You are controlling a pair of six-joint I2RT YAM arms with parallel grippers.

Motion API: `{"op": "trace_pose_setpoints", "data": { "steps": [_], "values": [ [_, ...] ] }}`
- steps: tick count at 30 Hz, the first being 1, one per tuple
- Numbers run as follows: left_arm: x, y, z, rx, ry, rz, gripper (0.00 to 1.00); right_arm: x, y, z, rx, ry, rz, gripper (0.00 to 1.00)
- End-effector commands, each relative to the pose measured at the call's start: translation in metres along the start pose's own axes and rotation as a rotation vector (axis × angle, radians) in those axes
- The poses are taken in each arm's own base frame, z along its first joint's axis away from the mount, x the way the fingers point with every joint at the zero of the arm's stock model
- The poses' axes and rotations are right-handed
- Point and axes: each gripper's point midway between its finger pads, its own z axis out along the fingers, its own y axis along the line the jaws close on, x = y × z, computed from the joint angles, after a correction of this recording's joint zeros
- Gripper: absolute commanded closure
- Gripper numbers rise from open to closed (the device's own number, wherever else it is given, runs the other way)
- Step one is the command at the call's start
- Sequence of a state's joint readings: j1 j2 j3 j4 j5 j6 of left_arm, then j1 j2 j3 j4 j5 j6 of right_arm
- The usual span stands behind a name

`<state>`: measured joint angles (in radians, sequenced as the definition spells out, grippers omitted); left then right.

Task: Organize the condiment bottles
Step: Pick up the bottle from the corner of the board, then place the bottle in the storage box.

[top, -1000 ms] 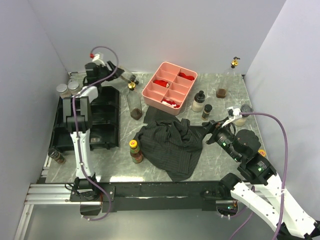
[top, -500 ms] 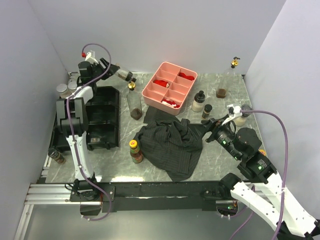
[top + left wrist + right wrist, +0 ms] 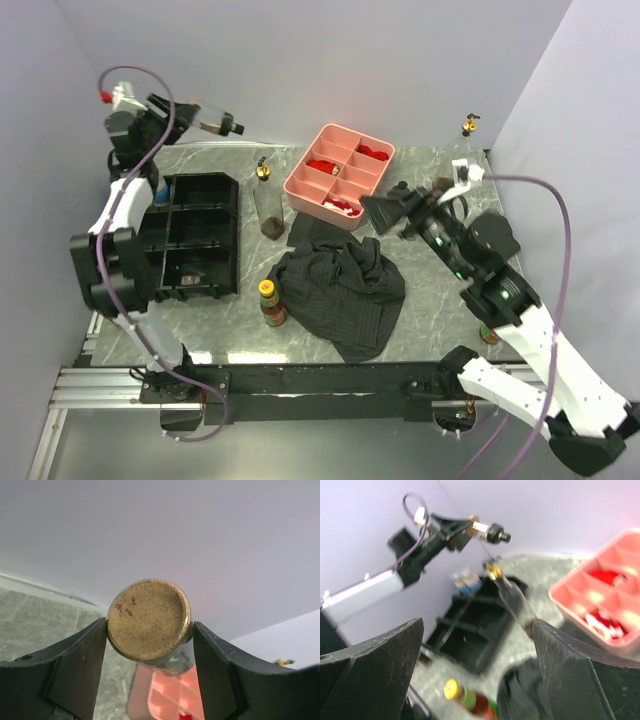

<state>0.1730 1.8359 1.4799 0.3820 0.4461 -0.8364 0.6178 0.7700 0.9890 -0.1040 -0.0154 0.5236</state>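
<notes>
My left gripper (image 3: 192,115) is raised high at the back left, shut on a small clear bottle (image 3: 213,123) with a black cap, held sideways in the air. In the left wrist view, the bottle's round base (image 3: 149,618), full of brown powder, is clamped between the left gripper (image 3: 150,628) fingers. My right gripper (image 3: 388,206) hovers open by the pink tray's near right corner; in its own view the right gripper (image 3: 477,630) is empty. A tall gold-capped bottle (image 3: 267,203), a yellow-capped bottle (image 3: 270,302) and a gold-topped bottle (image 3: 467,126) stand on the table.
A black divided tray (image 3: 196,236) sits at the left. The pink divided tray (image 3: 340,175) with red pieces is at the back centre. A dark crumpled cloth (image 3: 345,288) lies in the middle. Grey walls close in on the left, back and right.
My left gripper has lifted the black-capped bottle up and to the left, well above the table. My right arm has swung up and left toward the pink tray, covering the bottles beside it.
</notes>
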Motion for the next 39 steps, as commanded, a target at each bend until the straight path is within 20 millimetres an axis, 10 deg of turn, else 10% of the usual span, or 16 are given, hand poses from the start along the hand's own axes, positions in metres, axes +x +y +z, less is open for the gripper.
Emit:
{"op": "trace_pose_setpoints", "data": {
  "steps": [1,11,18,30,39],
  "values": [
    [-0.054,-0.076,-0.041,0.129,-0.127,-0.040,0.99,-0.044,0.031,0.039,-0.106,-0.138,0.008,0.03],
    [-0.071,-0.183,-0.135,0.318,-0.157,-0.123,0.99,-0.061,0.078,0.097,-0.368,-0.232,0.072,0.00],
    [-0.065,-0.219,-0.182,0.412,-0.180,-0.214,0.99,-0.054,0.120,0.120,-0.498,-0.251,0.140,0.00],
    [-0.049,-0.245,-0.218,0.453,-0.126,-0.222,0.99,0.001,0.175,0.162,-0.530,-0.133,0.054,0.00],
    [-0.032,-0.237,-0.223,0.418,-0.068,-0.259,0.99,0.032,0.173,0.177,-0.473,-0.058,-0.022,0.00]
  ]
}}
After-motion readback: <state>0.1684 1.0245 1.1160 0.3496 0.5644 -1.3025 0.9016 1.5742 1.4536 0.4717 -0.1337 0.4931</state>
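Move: The left fingers already hold the bottle by its bottom end, its middle some 5 cm to that hand's right and 2 cm ahead. From the empty right hand the bottle is about 34 cm ahead, 32 cm left and 10 cm lower. Also from the right hand, the spout bottle stands 21 cm ahead, 20 cm left, the black tray 19 cm ahead, 40 cm left, and the pink tray 36 cm ahead, 4 cm left, all 30 cm or more below. No new contact: the right hand, fingers wide open, closes in on the held bottle's black cap, sweeping about 23 cm left and 5 cm forward, arching up 10 cm before sinking half of that, and turning some 20 degrees counter-clockwise. The left hand keeps its grip and brings the bottle back about 24 cm, up 18 cm and somewhat right, rolling its left side down. ##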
